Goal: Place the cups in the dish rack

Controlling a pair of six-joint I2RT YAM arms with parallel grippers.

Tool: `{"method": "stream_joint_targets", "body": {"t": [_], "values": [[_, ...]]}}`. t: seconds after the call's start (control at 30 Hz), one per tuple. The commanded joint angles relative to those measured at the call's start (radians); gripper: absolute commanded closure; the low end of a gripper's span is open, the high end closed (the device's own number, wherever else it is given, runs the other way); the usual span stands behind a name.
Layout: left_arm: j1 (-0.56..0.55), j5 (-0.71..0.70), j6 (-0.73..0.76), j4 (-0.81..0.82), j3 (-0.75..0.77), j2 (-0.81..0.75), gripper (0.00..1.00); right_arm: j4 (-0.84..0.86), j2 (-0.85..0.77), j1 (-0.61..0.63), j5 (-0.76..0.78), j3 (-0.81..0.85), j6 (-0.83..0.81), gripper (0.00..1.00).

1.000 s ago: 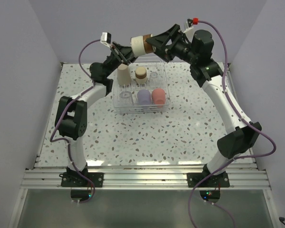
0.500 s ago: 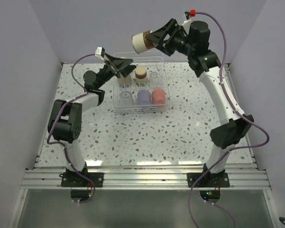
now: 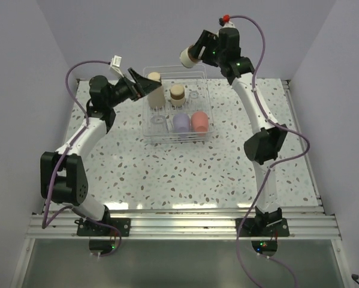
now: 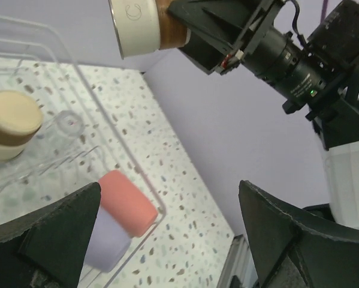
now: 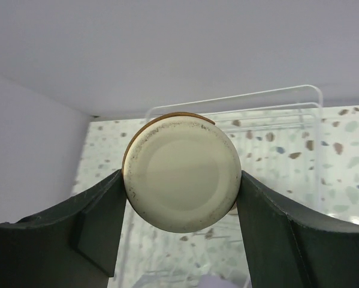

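The white wire dish rack (image 3: 167,139) stands at the back middle of the table. In it, upside down, are a large beige cup (image 3: 154,90), a tan brown-rimmed cup (image 3: 177,94), a lavender cup (image 3: 181,122), a coral-red cup (image 3: 198,121) and two clear glass cups (image 3: 193,96) (image 3: 160,122). My right gripper (image 3: 193,54) is shut on another tan brown-rimmed cup (image 5: 180,171), held high on its side above the rack's far edge. My left gripper (image 3: 144,86) is open and empty beside the rack's far left, next to the beige cup. The remaining tan cup is out of view.
The lavender back wall and side walls close in the speckled table (image 3: 167,174). The left wrist view shows the coral cup (image 4: 125,201) and lavender cup (image 4: 107,240) by the rack's corner, with the right arm's wrist (image 4: 299,66) overhead.
My right arm has swung up and back, carrying the tan cup higher toward the back wall. My left gripper has pulled back to the left, off the beige cup.
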Motion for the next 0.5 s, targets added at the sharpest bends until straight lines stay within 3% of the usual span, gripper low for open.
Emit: {"method": "stream_joint_targets", "body": {"t": [0.0,0.23,0.47], "values": [[0.004,-0.038,0.249,-0.275,0.011,-0.052,0.0,0.002,0.089,-0.002,0.166,0.093,-0.142,1.0],[0.005,-0.065,0.312,-0.36,-0.053,-0.111,0.0,0.082,0.216,0.016,0.266,0.114,-0.205,1.0],[0.005,-0.064,0.301,-0.343,-0.088,-0.081,0.0,0.138,0.288,0.033,0.358,0.123,-0.284,1.0]]}}
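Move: Ahead of the right hand, which already holds the last brown-and-white cup, the open spot in the dish rack's back right corner lies about 11 cm farther out, 2 cm to the right and 28 cm below. The small glass is about 5 cm ahead, 1 cm right; the stacked cream cups 4 cm ahead, 5 cm left; the red cup 8 cm back, 3 cm right, all roughly 30 cm down. From the empty left hand, that spot is some 26 cm ahead, 13 cm right, 25 cm down. Sweeping steeply down about 16 cm and forward some 6 cm, the right hand carries the pinched cup towards the rack's back right corner, slowing at the end, rolling about 20 degrees so its left side drops and turning slightly clockwise; the fingers keep their hold. The left hand, empty and wide open, sinks about 7 cm and eases back a little. ##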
